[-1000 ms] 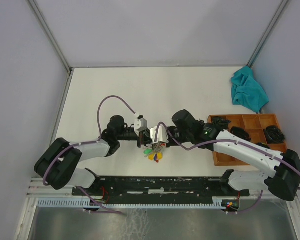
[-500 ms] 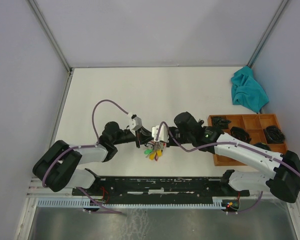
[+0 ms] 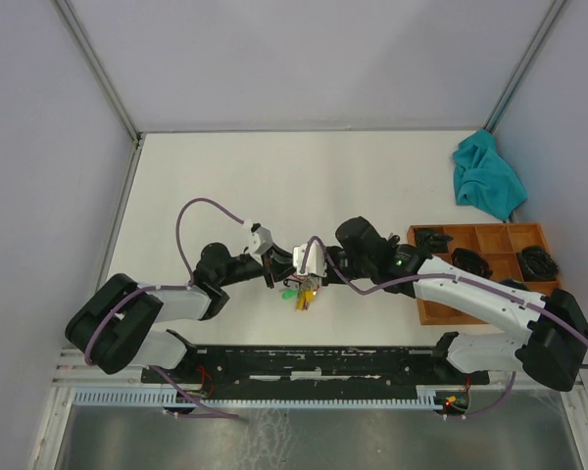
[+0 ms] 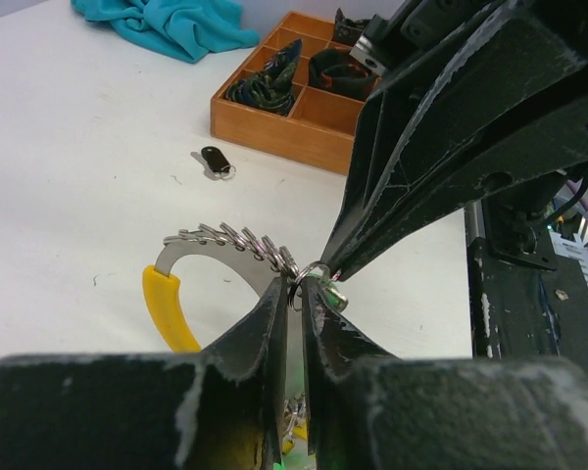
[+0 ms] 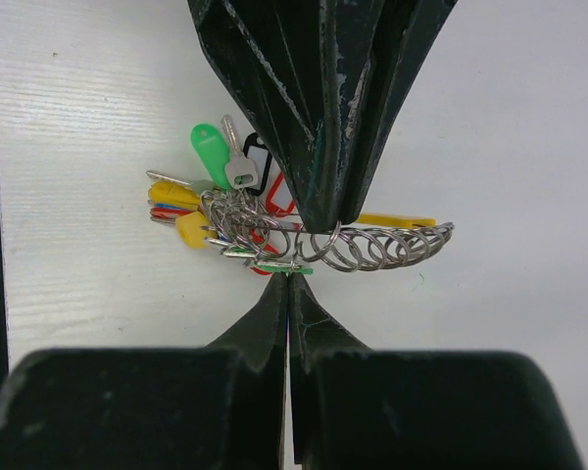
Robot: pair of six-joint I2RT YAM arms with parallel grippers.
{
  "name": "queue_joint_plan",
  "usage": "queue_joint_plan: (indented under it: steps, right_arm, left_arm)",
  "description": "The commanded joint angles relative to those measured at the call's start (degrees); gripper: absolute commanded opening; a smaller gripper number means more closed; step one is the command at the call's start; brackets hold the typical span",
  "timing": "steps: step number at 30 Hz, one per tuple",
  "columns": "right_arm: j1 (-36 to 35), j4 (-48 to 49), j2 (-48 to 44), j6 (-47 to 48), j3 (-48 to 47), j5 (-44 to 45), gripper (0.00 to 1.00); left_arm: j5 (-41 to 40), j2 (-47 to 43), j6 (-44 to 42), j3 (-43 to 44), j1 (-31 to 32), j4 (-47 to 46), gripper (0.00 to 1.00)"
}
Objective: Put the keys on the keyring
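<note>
The keyring, a silvery crescent with a yellow grip and a row of small rings, hangs between both grippers. Its bunch of coloured tags hangs above the table. My left gripper pinches one small ring at its tips, jaws a narrow slit apart. My right gripper is shut on the green key, seen edge-on and touching the ring row. The right gripper's tips meet the left's. The black key lies loose on the table, apart from both.
A wooden compartment tray with dark items stands at the right, under the right arm. It also shows beyond the black key as the tray. A teal cloth lies at the back right. White walls enclose the table.
The left gripper has drifted slightly left. The left wrist has turned a little and its cable loop has shifted left.
</note>
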State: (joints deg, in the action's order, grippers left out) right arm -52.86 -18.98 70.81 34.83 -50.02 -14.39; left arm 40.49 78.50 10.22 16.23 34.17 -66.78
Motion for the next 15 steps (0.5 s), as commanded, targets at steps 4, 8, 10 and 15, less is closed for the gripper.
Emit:
queue_joint_plan:
  steps: [4, 8, 10, 15]
  right_arm:
    - [-0.31, -6.87, 1.29, 4.0, -7.54, 0.75, 0.01]
    - [-0.23, -9.03, 2.55, 4.92, -9.26, 0.95, 0.01]
    - [-0.21, -9.79, 3.3, 5.27, -10.24, 0.74, 0.01]
    - [-0.15, -10.67, 3.31, 6.16, -11.5, -0.03, 0.01]
  left_arm:
    - [-1.98, -0.08, -2.82, -0.2, -0.76, -1.58, 0.29]
    - [2.0, -0.88, -5.53, 0.52, -0.74, 1.02, 0.36]
    - [4.59, -0.98, -6.59, 0.85, -0.78, 1.92, 0.39]
    - [9.52, -0.87, -9.04, 2.06, -0.77, 4.89, 0.42]
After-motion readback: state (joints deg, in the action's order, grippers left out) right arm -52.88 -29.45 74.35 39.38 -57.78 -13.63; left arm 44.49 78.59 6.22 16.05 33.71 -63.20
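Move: The keyring's steel band passes right by the left fingertips, level fore and aft, about 1 cm to the right and 2 cm below. Its yellow end lies some 5 cm ahead, 2 cm right and 2 cm below; the bunch of keys hangs about 4 cm back, 2 cm right and 6 cm below. From the right hand, which pinches a small split ring, the band is about 1 cm ahead, 1 cm left and 1 cm below. Open the left gripper, already beginning to part, to a bit under half, letting go at the top of the keyring. Ease it barely forward first, then draw it back and down about 1.5 cm towards the hanging keys, fingers straddling the band. Keep the right fingers shut on the split ring, rising under 1 cm as their tips dip slightly. ##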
